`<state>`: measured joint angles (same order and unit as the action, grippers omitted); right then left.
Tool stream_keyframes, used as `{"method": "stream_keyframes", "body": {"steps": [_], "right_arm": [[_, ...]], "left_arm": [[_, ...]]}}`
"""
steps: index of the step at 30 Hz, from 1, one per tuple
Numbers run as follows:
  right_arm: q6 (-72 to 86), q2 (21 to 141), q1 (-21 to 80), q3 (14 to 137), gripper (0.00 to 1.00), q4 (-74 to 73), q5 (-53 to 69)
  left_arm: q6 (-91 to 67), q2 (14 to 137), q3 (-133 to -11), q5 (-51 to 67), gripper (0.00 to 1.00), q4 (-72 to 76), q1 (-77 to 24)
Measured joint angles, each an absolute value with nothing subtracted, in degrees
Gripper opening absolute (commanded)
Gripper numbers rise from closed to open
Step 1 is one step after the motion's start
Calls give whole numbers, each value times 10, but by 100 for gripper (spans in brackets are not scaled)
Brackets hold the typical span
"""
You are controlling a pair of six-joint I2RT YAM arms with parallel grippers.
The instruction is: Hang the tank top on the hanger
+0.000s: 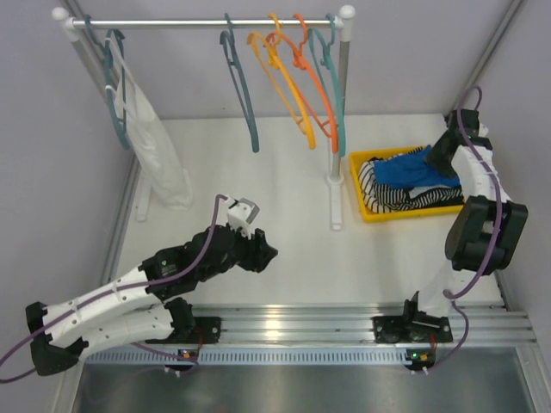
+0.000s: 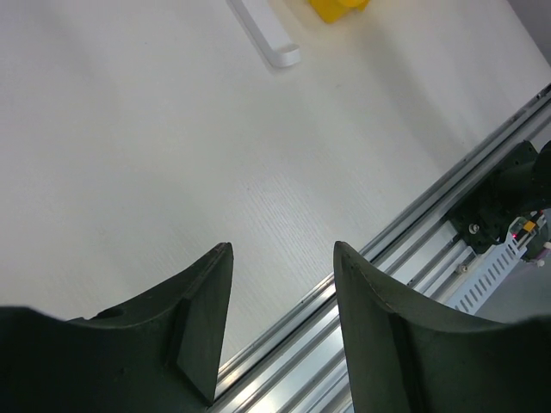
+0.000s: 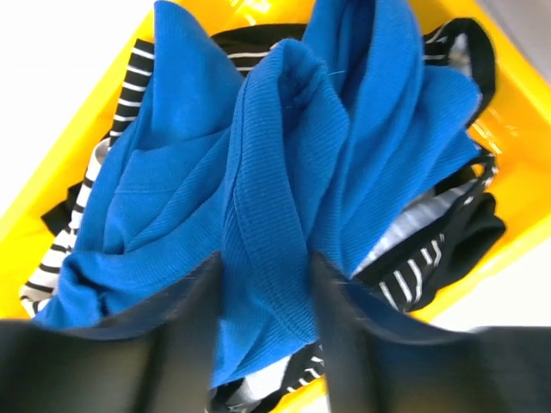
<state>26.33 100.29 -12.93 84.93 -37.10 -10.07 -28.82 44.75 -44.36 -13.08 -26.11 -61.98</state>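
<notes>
The royal-blue tank top (image 1: 403,171) lies bunched in the yellow bin (image 1: 357,191) at the right, on top of a black-and-white striped garment (image 1: 392,200). My right gripper (image 1: 437,157) is down in the bin. In the right wrist view its open fingers (image 3: 265,268) straddle a ribbed fold of the tank top (image 3: 267,189), and the fabric fills the gap between them. The dark slate-teal hanger (image 1: 244,101) hangs empty on the rail at the back, centre-left. My left gripper (image 1: 269,254) is open and empty well above the table; it also shows in the left wrist view (image 2: 282,251).
A white clothes rack (image 1: 207,22) spans the back. Orange and yellow-orange hangers (image 1: 297,95) and a lighter teal one (image 1: 337,103) hang on it. A white translucent garment (image 1: 159,146) hangs at its left. The rack's right foot (image 1: 336,206) stands beside the bin. An aluminium rail (image 1: 344,323) runs along the near edge.
</notes>
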Motion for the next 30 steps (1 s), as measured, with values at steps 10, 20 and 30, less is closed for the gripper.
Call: {"method": "stream_keyframes", "body": {"steps": [10,20,30], "right_arm": [[256,1002,-129,875,0,-391,-55],[257,862,-93,1053,0,-433,8],[268,722,-66,1161,0,-447,71]], "left_arm": [[-286,436,-441,-134,56,-262,-620],[-283,426,-457,-157,56,-279,-620],[-270,415,-519,-186,56,-283,-620]]}}
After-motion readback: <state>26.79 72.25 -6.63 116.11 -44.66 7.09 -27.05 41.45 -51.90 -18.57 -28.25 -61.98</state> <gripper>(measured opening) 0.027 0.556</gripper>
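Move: Reaching into the yellow crate with its fingers half open around a fold of the blue tank top, the right hand has the top's middle about 4 cm to its left, level fore and aft, and some 3 cm below. The crate's middle lies roughly 5 cm left and 2 cm back, 6 cm down; the striped clothes, 5 cm left, 3 cm back and 5 cm down. From the left hand the tank top is some 26 cm ahead, 43 cm right and 13 cm below. Closing on the fold while almost still, the right fingers pinch the blue tank top, then the hand hoists it steeply out over the crate, about 39 cm up, moving some 11 cm left and, in the upper part, pulling back about as far. The wrist tips up some 50 degrees to bring the fingers near level and swings counter-clockwise, grip kept. The left hand, empty, rises about 7 cm late on. ##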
